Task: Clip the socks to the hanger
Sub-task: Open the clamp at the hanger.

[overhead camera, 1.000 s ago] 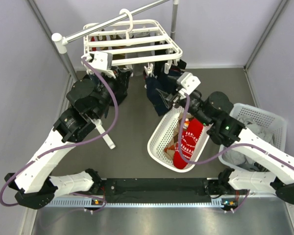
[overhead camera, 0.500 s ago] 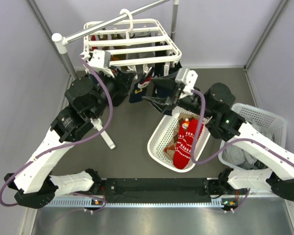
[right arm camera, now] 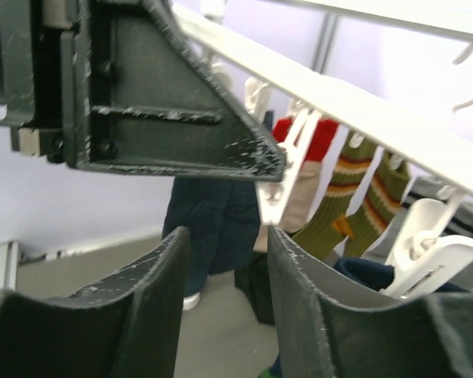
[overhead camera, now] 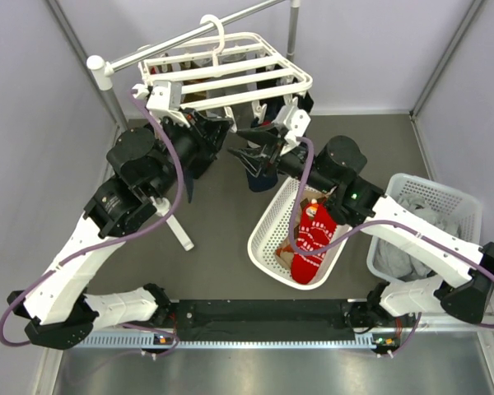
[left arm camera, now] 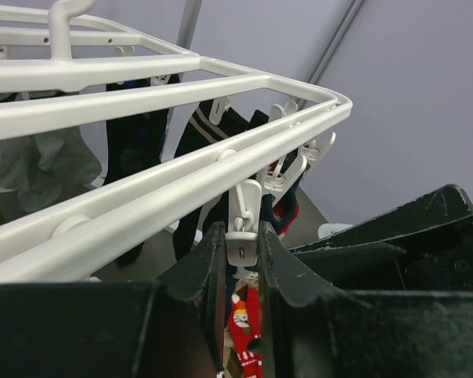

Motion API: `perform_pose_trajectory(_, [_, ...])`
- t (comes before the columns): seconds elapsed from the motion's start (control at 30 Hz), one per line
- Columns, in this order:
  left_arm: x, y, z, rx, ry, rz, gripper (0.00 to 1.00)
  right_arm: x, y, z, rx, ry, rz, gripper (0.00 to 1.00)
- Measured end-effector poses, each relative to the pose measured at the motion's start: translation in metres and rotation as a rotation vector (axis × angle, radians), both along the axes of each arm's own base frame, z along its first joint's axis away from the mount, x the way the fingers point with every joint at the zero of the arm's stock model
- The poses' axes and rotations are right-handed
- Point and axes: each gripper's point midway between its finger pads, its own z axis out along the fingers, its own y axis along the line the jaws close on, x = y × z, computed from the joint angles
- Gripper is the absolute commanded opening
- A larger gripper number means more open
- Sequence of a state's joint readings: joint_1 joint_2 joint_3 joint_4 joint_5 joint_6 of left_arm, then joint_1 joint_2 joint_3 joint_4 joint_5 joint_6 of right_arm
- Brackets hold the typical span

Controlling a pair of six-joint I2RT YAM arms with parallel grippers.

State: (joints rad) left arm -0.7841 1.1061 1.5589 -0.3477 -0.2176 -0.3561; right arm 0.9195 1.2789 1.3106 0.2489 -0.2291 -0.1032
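The white hanger [overhead camera: 230, 78] hangs from a rail at the back, with several socks clipped under it. My left gripper [overhead camera: 222, 130] reaches up to its front bar [left arm camera: 142, 197] and is shut on a dangling white clip [left arm camera: 242, 250]. My right gripper [overhead camera: 240, 145] points at the left one, close below the same bar. Its jaws stand open, and nothing shows between them [right arm camera: 227, 236]. A navy sock [overhead camera: 260, 174] hangs just past and below its fingers [right arm camera: 213, 220]; I cannot tell what holds its top. A red sock with white snowflakes [overhead camera: 313, 234] lies in the white basket [overhead camera: 267, 222].
A second white basket [overhead camera: 457, 206] with grey laundry stands at the right. Olive striped socks [right arm camera: 339, 213] and more white clips [right arm camera: 433, 244] hang along the hanger. The rail's stand [overhead camera: 107, 90] rises at the left. Grey walls close in both sides.
My right arm has moved a little left near the hanger's front bar, the navy sock not moving with it, and its jaws have narrowed. The left gripper stays on the clip.
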Motion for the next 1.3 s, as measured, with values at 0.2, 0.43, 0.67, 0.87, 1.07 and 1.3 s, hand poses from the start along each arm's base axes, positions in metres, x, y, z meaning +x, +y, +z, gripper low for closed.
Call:
perform_pose_trajectory(0.2, [0.0, 0.0, 0.006, -0.026, -0.002, -0.002, 0.0, 0.006, -0.005, 0.015, 0.061, -0.017, -0.044, 0.39])
perform_pose_trajectory(0.43, [0.0, -0.007, 0.001, -0.027, 0.021, -0.023, 0.0, 0.012, -0.007, 0.026, 0.11, -0.04, -0.072, 0.39])
perform_pose_trajectory(0.67, [0.0, -0.007, -0.001, -0.024, 0.027, -0.024, 0.0, 0.019, 0.0, 0.017, 0.094, -0.026, -0.081, 0.38])
perform_pose_trajectory(0.87, [0.0, -0.007, -0.001, -0.027, 0.029, -0.025, 0.0, 0.02, -0.001, 0.017, 0.098, -0.027, -0.088, 0.19])
perform_pose_trajectory(1.07, [-0.001, -0.006, 0.0, -0.029, 0.027, -0.024, 0.25, 0.022, -0.002, 0.018, 0.103, -0.024, -0.099, 0.0])
perform_pose_trajectory(1.3, [-0.007, 0.001, 0.007, -0.04, 0.011, -0.021, 0.56, 0.02, -0.001, 0.018, 0.123, -0.002, -0.088, 0.0])
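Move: Between the left hand's fingertips the clamp is already held by its lower end, its middle only about 1 cm above the hand point. From the open right hand that clamp is roughly 2 cm ahead, 1 cm to the left and 3 cm up. The hanger's front bar passes about 3 cm above the clamp; the next clamp hangs some 3 cm farther out than the held one and 6 cm to its right. Upward and a little forward, the half-open right hand eases about 3 cm to the lower end of the clamp, tilting slightly and dipping about 1 cm on arrival, then shuts its fingers and pinches it. The left hand keeps the clamp almost still until then, opens its fingers wide of it and begins to draw back about 1 cm. ##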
